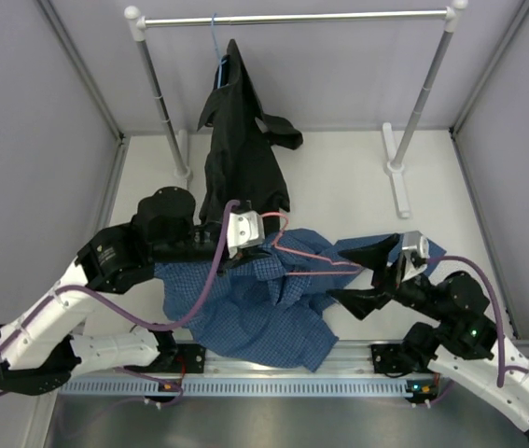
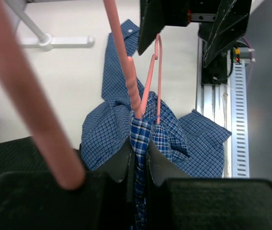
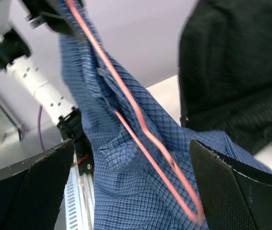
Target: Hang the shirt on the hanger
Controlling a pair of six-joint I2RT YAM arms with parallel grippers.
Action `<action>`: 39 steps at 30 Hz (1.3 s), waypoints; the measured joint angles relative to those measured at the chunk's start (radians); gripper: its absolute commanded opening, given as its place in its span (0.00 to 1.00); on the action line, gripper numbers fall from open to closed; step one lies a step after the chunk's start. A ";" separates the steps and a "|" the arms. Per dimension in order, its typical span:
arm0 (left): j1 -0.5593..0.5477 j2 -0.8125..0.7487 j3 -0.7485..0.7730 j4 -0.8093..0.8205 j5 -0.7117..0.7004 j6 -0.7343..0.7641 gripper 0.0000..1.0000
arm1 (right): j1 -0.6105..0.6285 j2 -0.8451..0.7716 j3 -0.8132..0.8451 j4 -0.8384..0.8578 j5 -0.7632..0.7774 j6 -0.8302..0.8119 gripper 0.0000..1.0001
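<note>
The blue checked shirt [image 1: 245,313] lies bunched on the table between the arms, one part lifted. My left gripper [image 1: 262,245] is shut on a fold of the shirt [image 2: 174,139], pinched between the pads [image 2: 121,163]. The pink hanger [image 1: 325,263] runs from that fold toward my right gripper [image 1: 362,275]. In the left wrist view the hanger [image 2: 133,91] passes into the cloth just beyond the left gripper [image 2: 139,148]. My right gripper [image 3: 132,143] is open, its fingers [image 3: 241,191] wide on either side of the hanger [image 3: 145,134] and shirt [image 3: 121,196], gripping neither.
A black shirt [image 1: 241,149] hangs from a thin blue hanger [image 1: 217,47] on the white rack rail [image 1: 339,17], and its tail reaches the table beside my left gripper. The rack feet [image 1: 396,173] stand at the back. A metal rail [image 1: 357,355] runs along the near edge.
</note>
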 measured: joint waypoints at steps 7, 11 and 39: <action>0.000 -0.069 -0.075 0.089 -0.095 -0.050 0.00 | 0.000 -0.086 -0.044 -0.082 0.162 0.278 0.65; -0.001 -0.050 -0.088 0.134 -0.175 -0.082 0.00 | 0.000 0.025 -0.085 -0.076 0.170 0.430 0.63; 0.001 -0.059 -0.175 0.300 -0.339 -0.182 0.00 | 0.122 0.457 -0.140 0.312 0.232 0.566 0.46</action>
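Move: From the right hand, the shirt's loose collar fold lies about 9 cm to its left, 4 cm ahead and 9 cm lower. The hanger's free end is between its open fingers, some 4 cm to its right, level with it in depth and height. The left hand still pinches bunched shirt beside the hanger's neck, which stands 3 cm to its right, straight level; the loose fold lies roughly 4 cm ahead of it, 7 cm right and 16 cm below. Downward and a little forward first, after a slight draw-back to the right, the right hand leaves the hanger's free end, then swings left underneath to the shirt's loose fold, sinking about 10 cm in all, rolling some 40 degrees front side down and half closing its fingers. The left hand, grip kept, carries collar and hanger 6 cm forward while turning counter-clockwise. ##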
